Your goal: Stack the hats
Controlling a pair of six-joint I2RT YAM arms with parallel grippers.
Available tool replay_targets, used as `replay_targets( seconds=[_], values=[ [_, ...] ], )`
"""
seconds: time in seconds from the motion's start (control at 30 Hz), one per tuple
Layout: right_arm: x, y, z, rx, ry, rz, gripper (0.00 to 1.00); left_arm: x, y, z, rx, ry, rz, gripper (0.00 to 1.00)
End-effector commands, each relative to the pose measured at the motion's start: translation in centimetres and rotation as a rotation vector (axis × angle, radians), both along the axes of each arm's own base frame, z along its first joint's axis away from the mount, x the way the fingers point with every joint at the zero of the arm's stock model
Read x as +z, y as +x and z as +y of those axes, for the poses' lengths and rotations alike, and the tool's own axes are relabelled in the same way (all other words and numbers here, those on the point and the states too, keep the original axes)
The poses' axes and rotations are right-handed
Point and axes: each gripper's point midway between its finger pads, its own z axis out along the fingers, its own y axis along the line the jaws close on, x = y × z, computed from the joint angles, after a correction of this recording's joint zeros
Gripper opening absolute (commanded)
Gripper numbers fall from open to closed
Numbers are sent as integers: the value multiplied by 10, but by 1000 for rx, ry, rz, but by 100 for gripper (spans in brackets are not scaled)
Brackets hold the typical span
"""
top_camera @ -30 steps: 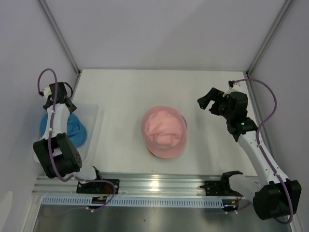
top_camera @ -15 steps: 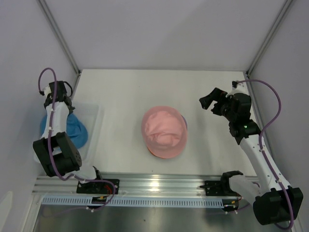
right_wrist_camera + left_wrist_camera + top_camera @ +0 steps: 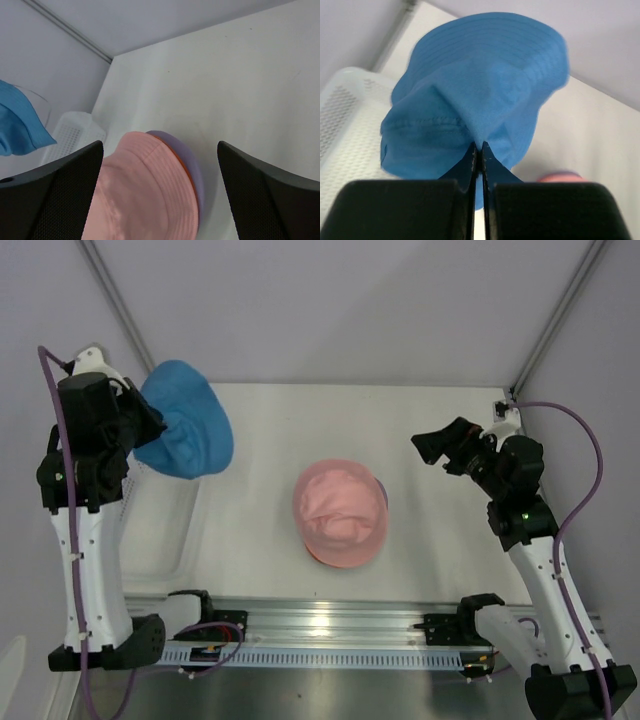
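Note:
My left gripper (image 3: 150,430) (image 3: 480,146) is shut on a fold of the sky blue hat (image 3: 187,432) (image 3: 480,75), which hangs in the air above the table's back left. At mid-table a light pink hat (image 3: 340,512) (image 3: 145,195) lies on top of a pile. An orange edge (image 3: 187,172) and a lavender brim (image 3: 384,500) (image 3: 194,162) peek out on the pile's right side. My right gripper (image 3: 441,452) (image 3: 159,147) is open and empty, raised to the right of the pile and facing it.
A white mesh basket (image 3: 165,530) (image 3: 345,115) (image 3: 75,132) sits at the left edge, below the lifted blue hat. Aluminium frame posts (image 3: 125,315) run up the back corners, and a metal rail (image 3: 320,625) lines the near edge.
My left gripper has shut on the blue hat in the basket and raised it up and toward the back. The right arm has risen slightly, still open.

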Motion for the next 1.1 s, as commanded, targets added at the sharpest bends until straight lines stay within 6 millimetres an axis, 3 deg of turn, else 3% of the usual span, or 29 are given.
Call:
replay_targets(
  seconds=[0.0, 0.2, 0.3, 0.43, 0.5, 0.6, 0.77, 0.93, 1.07],
  values=[
    [40, -11, 11, 70, 67, -90, 100, 3, -19, -58, -236, -48, 54, 1],
    [61, -24, 27, 179, 121, -156, 100, 23, -41, -137, -615, -144, 22, 1],
    [54, -28, 31, 208, 108, -134, 98, 15, -48, -176, -785, -181, 34, 1],
    [45, -38, 38, 269, 85, -114, 98, -6, -50, -215, -894, -189, 113, 1],
    [37, -40, 42, 286, 90, -85, 98, -8, -54, -234, -950, -189, 123, 1],
    [27, -39, 52, 315, 99, -50, 98, -14, -56, -256, -1011, -189, 150, 1],
    [28, -47, 74, 388, 145, -37, 98, -10, -65, -279, -1088, -184, 158, 1],
    [38, -54, 87, 422, 183, -48, 98, -19, -69, -288, -1117, -178, 184, 1],
    [34, -61, 99, 446, 189, -33, 97, -26, -72, -299, -1151, -185, 209, 1]
  ],
)
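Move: The left gripper already holds the blue hat by its edge. The hat stack, pink on top, lies about 37 cm to its right, 11 cm nearer the base and some 34 cm below; the empty basket is 13 cm to its left, 11 cm back and 37 cm down. From the open right gripper the blue hat hangs roughly 50 cm to the left, nearly level with it and a little higher; the stack is about 18 cm left, 13 cm back and 25 cm lower. Swing the left gripper some 28 cm to the right towards the hat stack, keeping the blue hat pinched, drawing back about 7 cm and, after a slight rise, ending a little lower, while turning the hand roughly 60 degrees clockwise. Bring the wide-open right gripper left and somewhat back towards the blue hat's free side, turning it counter-clockwise. ##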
